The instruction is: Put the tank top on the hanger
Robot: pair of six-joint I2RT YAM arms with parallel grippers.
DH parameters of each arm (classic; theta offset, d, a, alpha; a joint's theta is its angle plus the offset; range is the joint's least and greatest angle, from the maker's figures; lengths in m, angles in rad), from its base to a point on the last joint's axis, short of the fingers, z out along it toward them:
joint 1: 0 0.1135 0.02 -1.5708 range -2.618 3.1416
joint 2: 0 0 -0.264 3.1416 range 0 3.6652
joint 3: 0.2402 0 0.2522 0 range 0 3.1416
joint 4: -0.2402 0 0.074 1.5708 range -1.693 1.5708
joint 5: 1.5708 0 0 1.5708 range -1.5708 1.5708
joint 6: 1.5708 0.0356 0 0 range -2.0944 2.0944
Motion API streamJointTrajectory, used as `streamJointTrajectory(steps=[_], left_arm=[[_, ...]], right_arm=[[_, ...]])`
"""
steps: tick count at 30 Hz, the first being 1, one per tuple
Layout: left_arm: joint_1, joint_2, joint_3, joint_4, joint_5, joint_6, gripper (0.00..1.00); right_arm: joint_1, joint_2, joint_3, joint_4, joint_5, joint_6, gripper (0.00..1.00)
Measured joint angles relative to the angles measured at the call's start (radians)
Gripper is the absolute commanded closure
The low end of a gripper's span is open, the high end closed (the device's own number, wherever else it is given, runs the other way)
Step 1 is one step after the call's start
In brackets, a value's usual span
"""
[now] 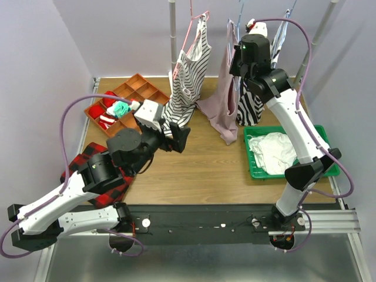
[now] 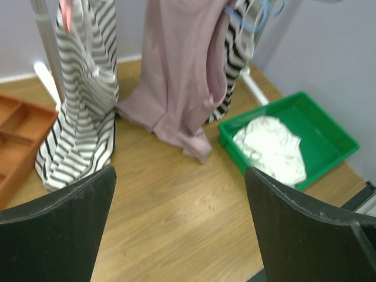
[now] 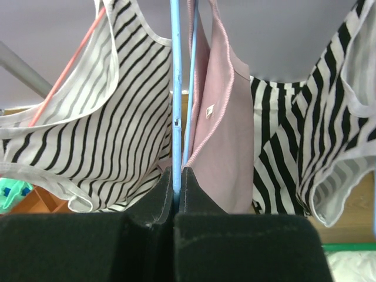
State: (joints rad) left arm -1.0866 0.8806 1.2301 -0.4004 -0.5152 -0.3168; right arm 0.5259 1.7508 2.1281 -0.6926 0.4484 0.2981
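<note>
The mauve-pink tank top (image 1: pixel 222 103) (image 2: pixel 176 70) (image 3: pixel 218 123) hangs from the rack, and its hem trails onto the wooden table. One strap runs beside the pale blue wire hanger (image 3: pixel 175 88) (image 1: pixel 239 10) (image 2: pixel 248 21). My right gripper (image 3: pixel 177 176) (image 1: pixel 236 57) is raised at the rack and shut on the hanger's wire, with the tank top's edge just to the right of its fingers. My left gripper (image 2: pixel 179 176) (image 1: pixel 179 138) hovers high over the table, wide open and empty, pointing toward the hanging clothes.
A black-and-white striped top (image 1: pixel 189 76) hangs on a pink hanger (image 1: pixel 194 26) at the left, and another striped top (image 1: pixel 249 103) hangs at the right. A green tray (image 1: pixel 322 134) holds a white garment (image 1: pixel 273 150). An orange compartment box (image 1: pixel 138 88) and a plaid cloth (image 1: pixel 79 165) lie at the left.
</note>
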Motion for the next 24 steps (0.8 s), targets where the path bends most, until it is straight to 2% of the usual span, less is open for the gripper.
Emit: streamJointTrajectory(steps=[7, 24], left_arm=[[0.0, -0.021, -0.14, -0.036, 0.0, -0.057, 0.01], [0.0, -0.022, -0.172, -0.05, -0.007, -0.074, 0.01]], right_arm=[[-0.017, 0.044, 0.046, 0.034, -0.031, -0.003, 0.99], [-0.019, 0.047, 0.052, 0.092, -0.048, -0.009, 0.99]])
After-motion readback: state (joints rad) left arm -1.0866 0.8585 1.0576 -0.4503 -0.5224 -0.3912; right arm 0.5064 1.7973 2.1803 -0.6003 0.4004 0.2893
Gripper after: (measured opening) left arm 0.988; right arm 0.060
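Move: The blue hanger is already in the right gripper, with the pink tank top draped on it; the cloth's middle hangs about 5 cm straight ahead of the right fingers and 15 below. The left striped tank top is some 13 cm to that hand's left and 2 ahead, the right striped one about 10 right and 5 ahead, both about 16 below. From the left hand, the pink tank top lies roughly 25 cm ahead, 14 right and 15 below. Keep the right gripper shut on the blue hanger and ease it about 2 cm forward, slightly left, between the two striped tops, then lift it nearly 2 cm, tipping the fingers up a little. Meanwhile sink the empty, open left gripper about 8 cm, quickly at first, and tilt its fingers a few degrees down, clear of the cloth. ##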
